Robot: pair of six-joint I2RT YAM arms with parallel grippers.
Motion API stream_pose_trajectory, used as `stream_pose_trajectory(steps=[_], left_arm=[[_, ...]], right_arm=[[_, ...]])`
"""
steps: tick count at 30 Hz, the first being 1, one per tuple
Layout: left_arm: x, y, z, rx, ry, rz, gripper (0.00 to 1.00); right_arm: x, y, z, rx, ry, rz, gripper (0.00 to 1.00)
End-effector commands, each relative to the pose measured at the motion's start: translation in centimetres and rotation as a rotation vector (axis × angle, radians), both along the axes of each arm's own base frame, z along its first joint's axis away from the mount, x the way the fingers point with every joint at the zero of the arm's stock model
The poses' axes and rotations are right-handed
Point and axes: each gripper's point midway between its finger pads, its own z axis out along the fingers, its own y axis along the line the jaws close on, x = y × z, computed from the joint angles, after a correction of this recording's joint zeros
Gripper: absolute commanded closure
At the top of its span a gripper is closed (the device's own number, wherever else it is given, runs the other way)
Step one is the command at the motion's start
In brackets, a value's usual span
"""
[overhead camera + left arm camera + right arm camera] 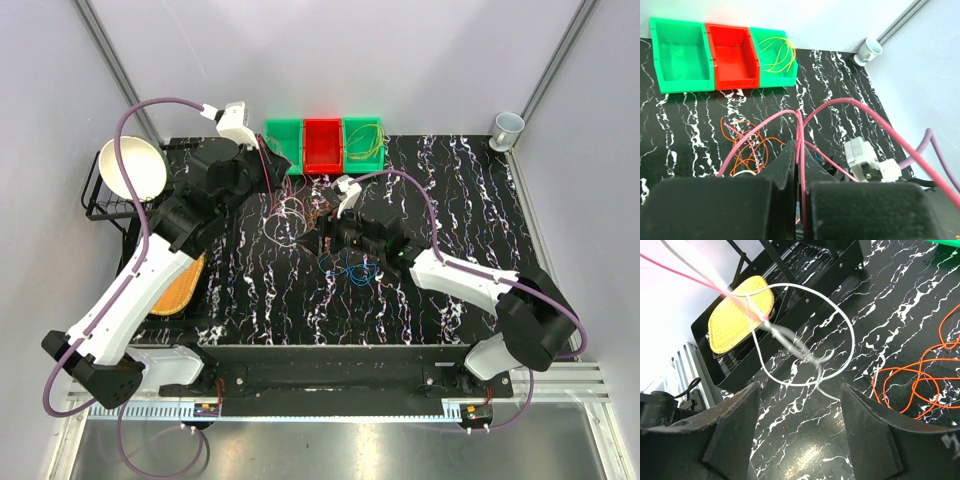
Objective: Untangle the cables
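Note:
The cables lie in a tangle (298, 212) on the black marbled table, with blue loops (355, 270) nearer the front. My left gripper (799, 146) is shut on a pink-red cable (801, 125) that arches up from its tips; in the top view it (265, 168) hangs above the tangle's far left. Orange loops (746, 145) lie on the table beyond it. My right gripper (800, 397) is open and empty, low over the table at the tangle's near right (330, 238). A white cable loop (840, 320) hangs just ahead of its fingers, orange loops (920, 380) to its right.
Three bins stand at the back: green (283, 146), red (322, 146), and green (364, 128) holding yellow-green cables (777, 52). A black rack (95, 195) with a white bowl (135, 168) and a yellow mat (740, 317) stands at left. A cup (507, 128) sits back right.

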Motion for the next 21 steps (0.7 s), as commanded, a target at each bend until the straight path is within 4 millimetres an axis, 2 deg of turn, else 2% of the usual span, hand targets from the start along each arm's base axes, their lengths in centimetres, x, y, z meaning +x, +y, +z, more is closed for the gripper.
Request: stream_pose_trajectory(steps=[1, 7, 9, 10, 11, 14, 15, 16, 18, 21], left_arm=[[-0.3, -0.6, 2.9, -0.06, -0.058, -0.036, 1.0], [-0.4, -0.7, 2.9, -0.065, -0.056, -0.043, 1.0], [-0.4, -0.7, 2.8, -0.066, -0.054, -0.042, 1.0], [-0.4, -0.8, 2.8, -0.066, -0.052, -0.047, 1.0], [-0.4, -0.7, 2.7, -0.067, -0.051, -0.045, 1.0], [-0.4, -0.7, 2.7, -0.067, -0.051, -0.045, 1.0], [-0.4, -0.7, 2.8, -0.069, -0.054, -0.046, 1.0], [-0.4, -0.6, 2.8, -0.065, -0.054, -0.043, 1.0], [-0.2, 0.0, 3.1, -0.049, -0.059, -0.024, 1.0], [0.9, 1.9, 4.1, -0.031, -0.069, 0.038, 1.0]], right_arm=[[0.8, 0.4, 3.2, 0.044, -0.088, -0.012, 0.29], [2.0, 1.2, 4.2, 0.062, -0.109, -0.025, 0.29], [2.2, 1.6, 4.5, 0.075, -0.112, -0.02, 0.35], [2.3, 1.9, 4.5, 0.081, -0.107, -0.018, 0.4], [2.4, 1.9, 4.6, 0.088, -0.108, -0.024, 0.51], [2.8, 1.8, 4.4, 0.092, -0.103, -0.045, 0.75], [2.9, 1.7, 4.2, 0.089, -0.097, -0.052, 0.97], [2.9, 1.4, 4.0, 0.081, -0.091, -0.062, 1.0], [3.0, 0.6, 3.4, 0.066, -0.085, -0.105, 1.0], [3.2, -2.2, 1.9, 0.029, -0.073, -0.218, 1.0]])
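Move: The white cable's hanging strand is just off the right hand's open fingertips, roughly 2 cm forward, 1 cm left and 1 cm above. On the table about 19 cm below that hand, the orange cable lies some 4 cm forward and 2 cm right, the blue cable about 6 cm back and 11 cm right. From the left hand, that white strand is some 3 cm back, 5 cm right and 17 cm below. The right hand goes about 2 cm forward and 1 cm up, its fingers closing to pinch the white cable. ##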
